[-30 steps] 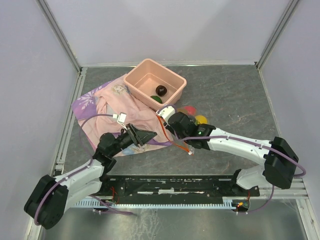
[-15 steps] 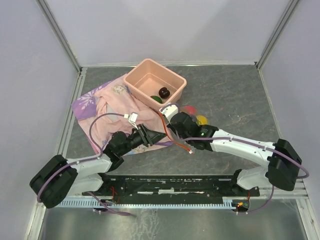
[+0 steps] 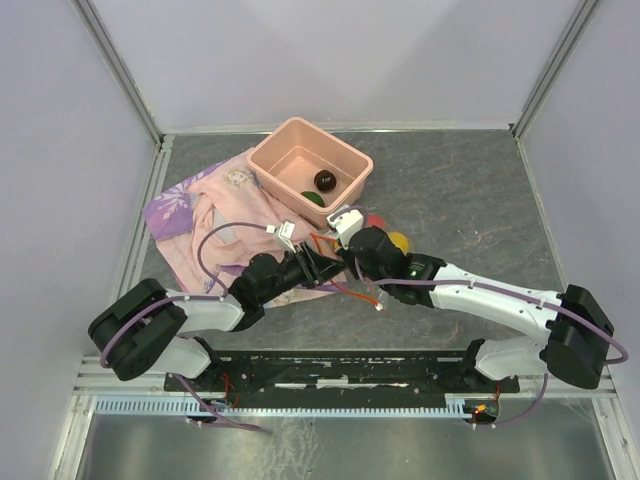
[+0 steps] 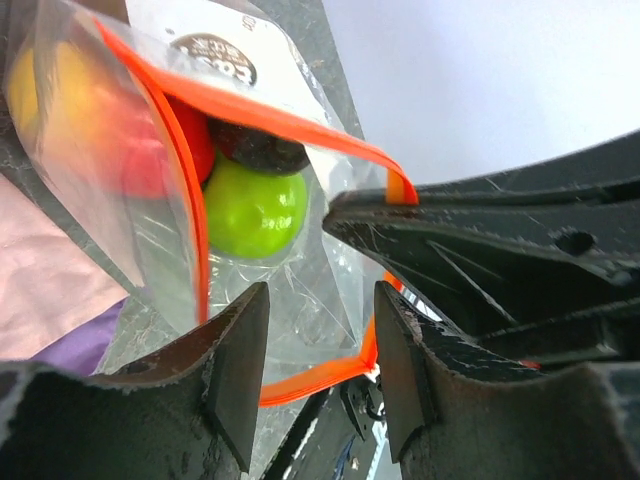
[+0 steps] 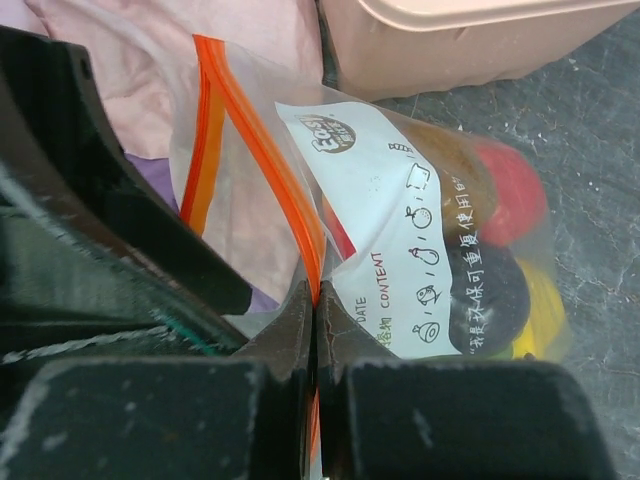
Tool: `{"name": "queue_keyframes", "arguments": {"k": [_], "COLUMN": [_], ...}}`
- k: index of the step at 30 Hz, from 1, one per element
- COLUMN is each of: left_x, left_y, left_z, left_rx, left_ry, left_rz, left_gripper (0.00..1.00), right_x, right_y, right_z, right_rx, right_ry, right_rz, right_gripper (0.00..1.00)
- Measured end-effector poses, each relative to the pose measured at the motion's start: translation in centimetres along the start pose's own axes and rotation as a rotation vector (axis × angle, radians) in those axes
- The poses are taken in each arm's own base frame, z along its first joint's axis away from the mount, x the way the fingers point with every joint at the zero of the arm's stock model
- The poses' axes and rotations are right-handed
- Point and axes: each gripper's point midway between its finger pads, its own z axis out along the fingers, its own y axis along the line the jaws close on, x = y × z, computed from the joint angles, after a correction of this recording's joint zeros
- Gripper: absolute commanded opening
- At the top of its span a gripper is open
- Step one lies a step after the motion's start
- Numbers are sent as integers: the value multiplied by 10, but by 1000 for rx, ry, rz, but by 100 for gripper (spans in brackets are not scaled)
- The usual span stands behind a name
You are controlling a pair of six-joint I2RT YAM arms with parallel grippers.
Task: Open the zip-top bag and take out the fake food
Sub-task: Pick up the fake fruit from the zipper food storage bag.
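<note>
The zip-top bag [image 4: 300, 300] lies with its mouth gaping, orange-red strips parted. Inside it sits fake food: a green fruit [image 4: 255, 210], a red one [image 4: 185, 140], a dark one [image 4: 262, 148] and a yellow one [image 4: 45, 90]. My left gripper [image 4: 320, 370] is open, its fingers astride the bag's lower film and strip. My right gripper [image 5: 315, 310] is shut on the upper orange strip [image 5: 265, 150] of the bag [image 5: 400, 230]. In the top view both grippers, left [image 3: 322, 266] and right [image 3: 348, 262], meet at the bag [image 3: 385, 228].
A salmon-pink tub [image 3: 290, 143] stands behind the bag with a dark fruit [image 3: 323, 180] and a green one [image 3: 314, 198] in it. The pink-and-purple cloth [image 3: 215, 205] spreads to the left, under the left arm. Grey walls enclose the table.
My left arm has stretched forward and right until its fingers reach the bag's mouth. My right gripper has closed on the orange strip.
</note>
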Motion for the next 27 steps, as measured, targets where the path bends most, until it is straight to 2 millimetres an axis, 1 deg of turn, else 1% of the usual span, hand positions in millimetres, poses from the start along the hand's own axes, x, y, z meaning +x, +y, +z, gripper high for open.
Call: {"name": "queue_keyframes", "arguments": {"k": [2, 5, 11, 14, 16, 22, 27], "left_x": [0, 1, 0, -6, -9, -17, -20], "left_y": [4, 12, 30, 36, 38, 42, 37], "left_z": [5, 9, 13, 14, 14, 15, 21], "left_rx": [-18, -52, -135, -166, -179, -205, -193], "left_ry": [-2, -9, -43, -79, -99, -150, -154], "left_rz": [-4, -13, -41, -49, -49, -47, -46], "left_gripper": [55, 59, 66, 75, 78, 79, 76], "right_x": [1, -2, -13, -18, -19, -23, -25], "right_y": [1, 2, 9, 13, 16, 25, 29], "right_z": [-2, -7, -15, -16, -17, -18, -20], "right_rx": [-8, -25, -75, -99, -113, -160, -180], "right_ry": [-5, -24, -74, -89, -94, -101, -108], "right_rz": [11, 33, 80, 97, 109, 148, 170], "right_gripper": [2, 2, 2, 2, 1, 2, 2]}}
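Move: Lying in the open bag, the green fruit is about 4 cm ahead of the left hand, 7 cm to its right and some 10 cm below. The dark fruit sits roughly 4 cm farther out than it and 2 cm more to the right; the red-and-yellow fruit is about 8 cm beyond the green one and 2 cm left of it. From the right hand, pinching the orange zip rim, the green fruit lies about 1 cm ahead, 4 cm right and 10 cm below. Reaching forward about 4 cm and dipping some 3 cm, the left hand brings its fingertips in under the orange zip rim towards the green fruit, swinging about 15 degrees counter-clockwise while its fingers spread from half open to wide. The right hand keeps its pinch on the rim, lifting it about 3 cm and drawing it back and left some 2 cm each, with a roll that raises its left side. ##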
